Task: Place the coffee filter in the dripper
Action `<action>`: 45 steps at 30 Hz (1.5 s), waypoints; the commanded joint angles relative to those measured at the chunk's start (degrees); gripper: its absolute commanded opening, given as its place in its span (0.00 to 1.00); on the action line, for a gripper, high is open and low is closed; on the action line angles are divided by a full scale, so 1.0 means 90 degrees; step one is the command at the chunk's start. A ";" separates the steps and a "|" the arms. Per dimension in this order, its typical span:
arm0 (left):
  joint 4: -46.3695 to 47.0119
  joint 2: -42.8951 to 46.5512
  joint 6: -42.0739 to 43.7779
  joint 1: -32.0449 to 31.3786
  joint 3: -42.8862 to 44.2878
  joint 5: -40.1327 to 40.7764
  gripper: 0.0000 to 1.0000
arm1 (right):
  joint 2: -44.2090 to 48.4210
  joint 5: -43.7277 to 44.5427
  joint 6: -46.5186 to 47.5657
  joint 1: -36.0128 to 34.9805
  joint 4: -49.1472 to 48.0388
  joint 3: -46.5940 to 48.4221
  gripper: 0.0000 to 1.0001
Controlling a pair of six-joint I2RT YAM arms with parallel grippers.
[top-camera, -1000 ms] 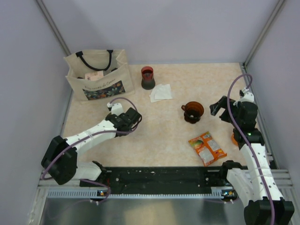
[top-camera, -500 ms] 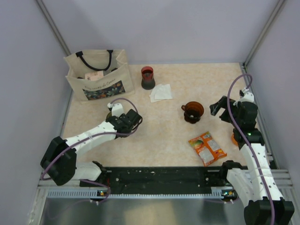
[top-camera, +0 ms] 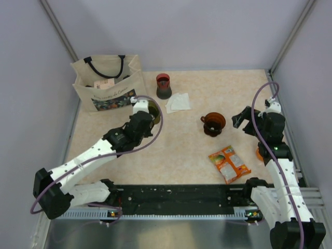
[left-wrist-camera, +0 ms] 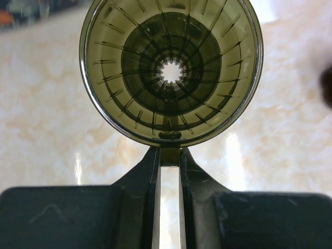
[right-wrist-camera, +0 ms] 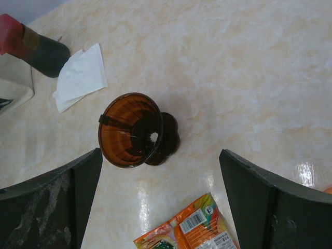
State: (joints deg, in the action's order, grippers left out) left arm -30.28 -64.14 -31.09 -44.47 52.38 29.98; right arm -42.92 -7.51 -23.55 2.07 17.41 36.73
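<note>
The olive-green dripper (left-wrist-camera: pixel 171 71) fills the left wrist view, its ribbed mouth facing the camera. My left gripper (left-wrist-camera: pixel 169 154) is shut on the dripper's small handle tab. From above, the dripper (top-camera: pixel 153 110) sits at the tip of the left gripper (top-camera: pixel 147 114), just right of the tote bag. The white coffee filter (top-camera: pixel 178 102) lies flat on the table behind it, also seen in the right wrist view as a folded filter (right-wrist-camera: pixel 80 77). My right gripper (top-camera: pixel 241 118) hovers wide open and holds nothing; in its wrist view the right gripper (right-wrist-camera: pixel 160 155) brackets a brown dripper.
A brown dripper (top-camera: pixel 213 123) (right-wrist-camera: pixel 136 129) stands mid-table. A red and dark cup (top-camera: pixel 163 85) is at the back. The beige tote bag (top-camera: pixel 106 83) stands back left. An orange snack packet (top-camera: pixel 229 163) (right-wrist-camera: pixel 207 228) lies front right.
The left arm has reached out to the right and away from its base, carrying the olive dripper from front of the bag toward the filter. The right arm has stayed still.
</note>
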 commanded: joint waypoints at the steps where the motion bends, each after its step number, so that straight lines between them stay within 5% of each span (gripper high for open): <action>1: 0.1869 -0.0089 0.1656 0.0087 0.0692 -0.0273 0.00 | 0.0110 -0.0220 0.0107 0.0024 -0.0225 -0.0009 0.95; 11: 0.1423 -0.2354 0.2273 0.1610 0.3640 -0.2080 0.00 | 0.0305 -0.0162 0.0107 0.0034 -0.0235 -0.0058 0.96; 26: -0.0745 -0.4815 0.3112 0.2313 0.7186 -0.3271 0.00 | 0.0296 0.0053 0.0087 0.0025 -0.0225 -0.0087 0.96; 45: -0.1176 -0.6213 0.3210 0.2675 0.8418 -0.3643 0.00 | 0.0247 0.0102 0.0107 0.0024 -0.0235 -0.0106 0.95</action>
State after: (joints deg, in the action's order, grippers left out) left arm -42.19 -119.50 -2.83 -20.64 124.55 -0.51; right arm -40.88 -6.98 -23.53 2.07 17.17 35.99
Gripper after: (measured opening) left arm 0.187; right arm 0.956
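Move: The left gripper already holds the green dripper by its handle. The red-topped carafe stands about 30 cm ahead of this hand and 6 cm to its right, its middle some 10 cm lower. The white napkin lies roughly 25 cm ahead and 12 cm right, down on the table; the tote bag's middle is about 28 cm ahead and 18 cm left. From the idle right hand the carafe is about 28 cm ahead and 32 cm left. Bring the left gripper forward some 25 cm and slightly right towards the red-topped carafe, keeping the pinch on the green dripper's handle. Rise about 12 cm on the way out, then ease off and sink around 5 cm near the carafe's top, turning the wrist clockwise and levelling the dripper again after its early upward tilt. ##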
